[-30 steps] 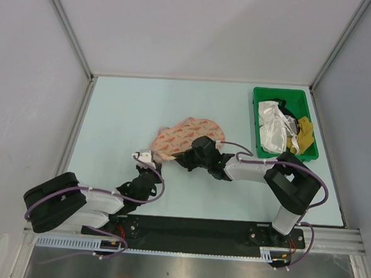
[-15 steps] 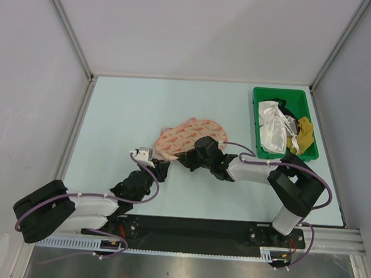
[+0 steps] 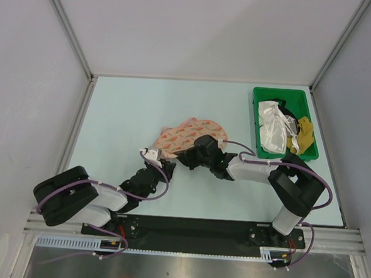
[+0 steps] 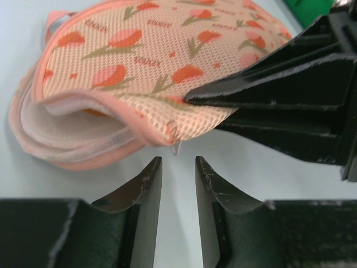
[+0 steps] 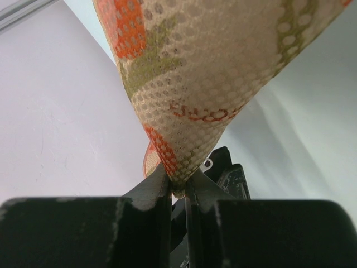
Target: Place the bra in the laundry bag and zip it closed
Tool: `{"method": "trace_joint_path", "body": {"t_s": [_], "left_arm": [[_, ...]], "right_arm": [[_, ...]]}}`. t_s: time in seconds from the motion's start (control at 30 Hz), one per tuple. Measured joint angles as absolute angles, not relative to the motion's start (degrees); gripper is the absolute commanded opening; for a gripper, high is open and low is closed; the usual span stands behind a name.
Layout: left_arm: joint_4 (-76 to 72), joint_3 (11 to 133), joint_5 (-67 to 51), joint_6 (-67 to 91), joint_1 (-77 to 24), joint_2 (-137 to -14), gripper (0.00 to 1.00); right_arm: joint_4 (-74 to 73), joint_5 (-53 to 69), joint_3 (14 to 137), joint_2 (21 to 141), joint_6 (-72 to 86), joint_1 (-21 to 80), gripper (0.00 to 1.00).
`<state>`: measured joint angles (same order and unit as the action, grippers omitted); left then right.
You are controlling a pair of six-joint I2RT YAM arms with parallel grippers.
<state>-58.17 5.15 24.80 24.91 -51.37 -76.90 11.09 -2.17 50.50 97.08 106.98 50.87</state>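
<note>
The laundry bag (image 3: 189,133), pale pink mesh with an orange floral print, lies mid-table with its lid part open along the near-left edge (image 4: 83,131). The bra is hidden inside except for an orange sliver (image 4: 95,112) in that gap. My right gripper (image 3: 182,158) is shut on the bag's near edge, with mesh fabric (image 5: 206,72) pinched between its fingers (image 5: 177,187); in the left wrist view it shows as a black clamp (image 4: 268,95). My left gripper (image 4: 173,167) stands narrowly open just short of the small zip pull (image 4: 177,148), with nothing between its fingers.
A green plastic bin (image 3: 255,112) holding white and yellow items sits at the back right. Enclosure walls and a metal frame border the table on all sides. Both arms crowd the near middle of the table.
My left gripper has opened from shut and sits a little back from the zip pull; its arm has shifted. The right gripper keeps its pinch on the bag.
</note>
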Motion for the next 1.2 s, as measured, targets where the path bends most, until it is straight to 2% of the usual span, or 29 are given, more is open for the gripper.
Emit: {"method": "trace_joint_path", "body": {"t_s": [0.07,0.27,0.43,0.47,0.7,0.97,1.2], "left_arm": [[-58.7,6.0,25.0,24.9,-51.5,-77.5,0.36],[-59.1,8.3,26.9,24.4,-51.6,-79.5,0.23],[-59.0,9.4,29.0,24.4,-51.6,-81.6,0.06],[-59.0,9.4,29.5,24.4,-51.6,-81.6,0.00],[-58.3,9.5,32.1,25.1,-51.6,-81.1,0.00],[-47.5,8.9,34.4,28.5,-51.1,-72.2,0.00],[-40.2,8.6,27.9,29.7,-50.9,-67.3,0.00]], "right_arm": [[11.1,-2.2,50.5,97.1,107.0,50.9,0.00],[11.0,-2.2,50.8,97.1,107.0,50.9,0.00],[11.0,-2.2,50.9,97.1,107.0,50.9,0.00],[11.0,-2.2,50.9,97.1,107.0,50.9,0.00],[11.2,-2.2,50.9,97.1,107.1,50.9,0.00],[12.4,-2.1,48.1,95.8,106.2,50.7,0.00],[13.5,-0.6,42.8,92.2,99.4,48.8,0.00]]}}
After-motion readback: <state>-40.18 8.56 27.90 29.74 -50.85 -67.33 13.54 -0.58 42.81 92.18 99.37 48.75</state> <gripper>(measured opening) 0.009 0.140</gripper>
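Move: The white zip pull on the bag's near edge lies just beyond the left fingertips, about 2 cm ahead, level sideways and 1 cm up. The right fingers' pinch on the fabric is some 2 cm farther out than the pull, 3 cm right of it and 2 cm higher. The bag's open mouth is about 5 cm ahead and 4 cm left of the left hand; the laundry bag's middle is some 12 cm ahead, 7 cm right, 3 cm lower. From the right hand, the zip pull is roughly 2 cm back, 3 cm left, 2 cm lower. The zip pull is reached by the left hand easing forward about 2 cm; its part-open fingers close and pinch the pull. The left hand then draws left about 2 cm, turning some 10 degrees counter-clockwise, and comes back nearly 2 cm. The right hand keeps its pinch on the fabric, nearly still until late, then moves right about 3 cm, a little back and down. ##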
